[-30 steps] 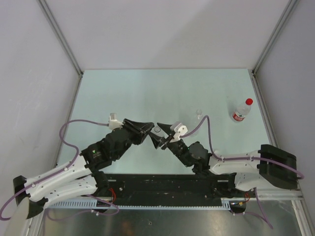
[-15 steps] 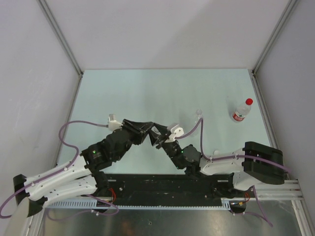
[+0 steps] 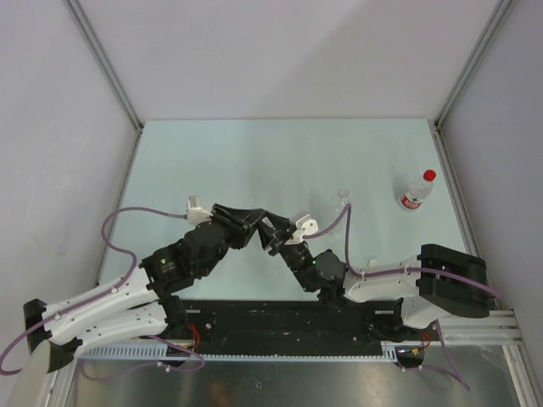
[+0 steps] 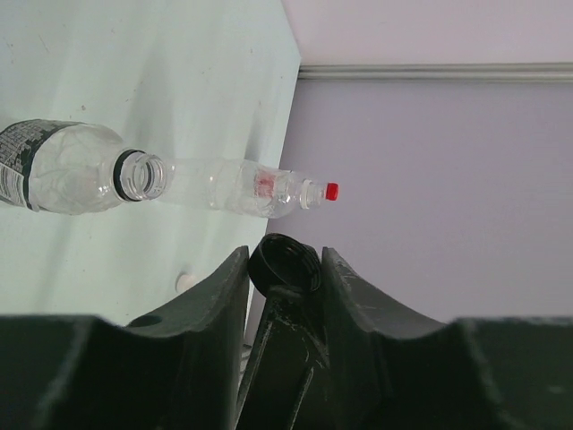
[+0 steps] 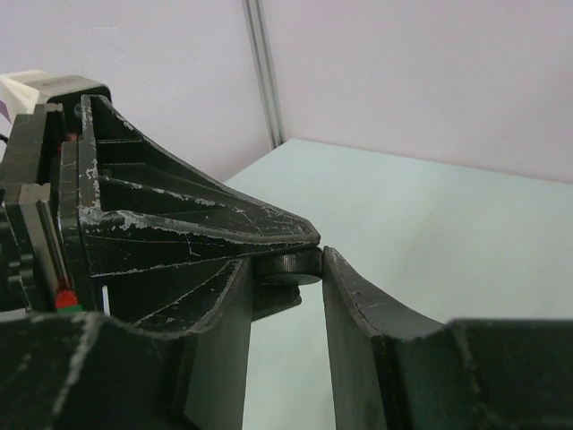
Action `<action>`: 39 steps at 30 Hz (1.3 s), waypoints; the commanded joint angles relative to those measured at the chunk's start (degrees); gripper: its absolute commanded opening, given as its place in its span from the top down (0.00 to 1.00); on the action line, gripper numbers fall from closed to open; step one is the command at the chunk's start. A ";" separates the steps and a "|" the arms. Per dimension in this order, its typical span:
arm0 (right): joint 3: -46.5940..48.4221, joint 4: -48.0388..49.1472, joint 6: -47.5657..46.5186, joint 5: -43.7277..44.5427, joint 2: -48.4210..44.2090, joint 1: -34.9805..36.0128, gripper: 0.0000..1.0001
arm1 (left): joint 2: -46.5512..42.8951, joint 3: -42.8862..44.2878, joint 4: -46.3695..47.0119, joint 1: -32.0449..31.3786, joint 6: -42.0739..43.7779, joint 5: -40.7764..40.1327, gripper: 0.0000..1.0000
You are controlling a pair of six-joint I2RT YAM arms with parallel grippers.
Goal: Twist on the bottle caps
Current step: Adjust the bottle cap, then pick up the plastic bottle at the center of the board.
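The black cap (image 4: 285, 262) hangs in the air between both grippers, above the near middle of the table. My left gripper (image 3: 257, 222) is opening to let go of it. My right gripper (image 3: 268, 231) meets it tip to tip, and both its fingers (image 5: 345, 278) touch the black cap (image 5: 288, 266). An open clear bottle (image 3: 343, 197) with a dark label (image 4: 63, 170) stands to the right. Further right stands a labelled bottle (image 3: 415, 193) with a red cap (image 3: 429, 175). A whitish cap (image 3: 372, 264) lies beside the right arm.
Grey walls and metal posts (image 3: 109, 72) close the pale green table (image 3: 254, 153) on three sides. The arms' base rail (image 3: 280, 326) runs along the near edge. Purple cables (image 3: 119, 229) loop off both arms.
The right arm has swung left and its jaws have narrowed onto the black cap that the left gripper was holding. The left arm has barely moved.
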 commanded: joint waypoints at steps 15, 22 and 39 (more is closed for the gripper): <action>2.46 -17.41 5.05 -2.00 -12.12 -1.42 0.96 | -2.96 7.76 3.21 -0.68 41.36 -7.83 0.00; 2.44 -47.14 20.31 -11.96 -32.10 -11.15 0.95 | 3.15 15.94 31.69 13.27 103.46 34.82 0.00; 16.30 -74.47 19.42 -24.88 -33.44 -11.93 0.92 | 15.59 1.70 16.84 41.02 131.53 91.91 0.00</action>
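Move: The black cap sits at both hand points, pinched by both grippers. The small open bottle stands just below: from either hand its middle is about 4 cm ahead, 2 cm right and 17 cm down. From there the tall clear bottle is some 10 cm ahead and 21 cm right of the hands, the white cap roughly 5 cm back and 32 cm right, down on the table. Left opens off the black cap, arcing up, forward, down; right carries it some 8 cm right and up. ##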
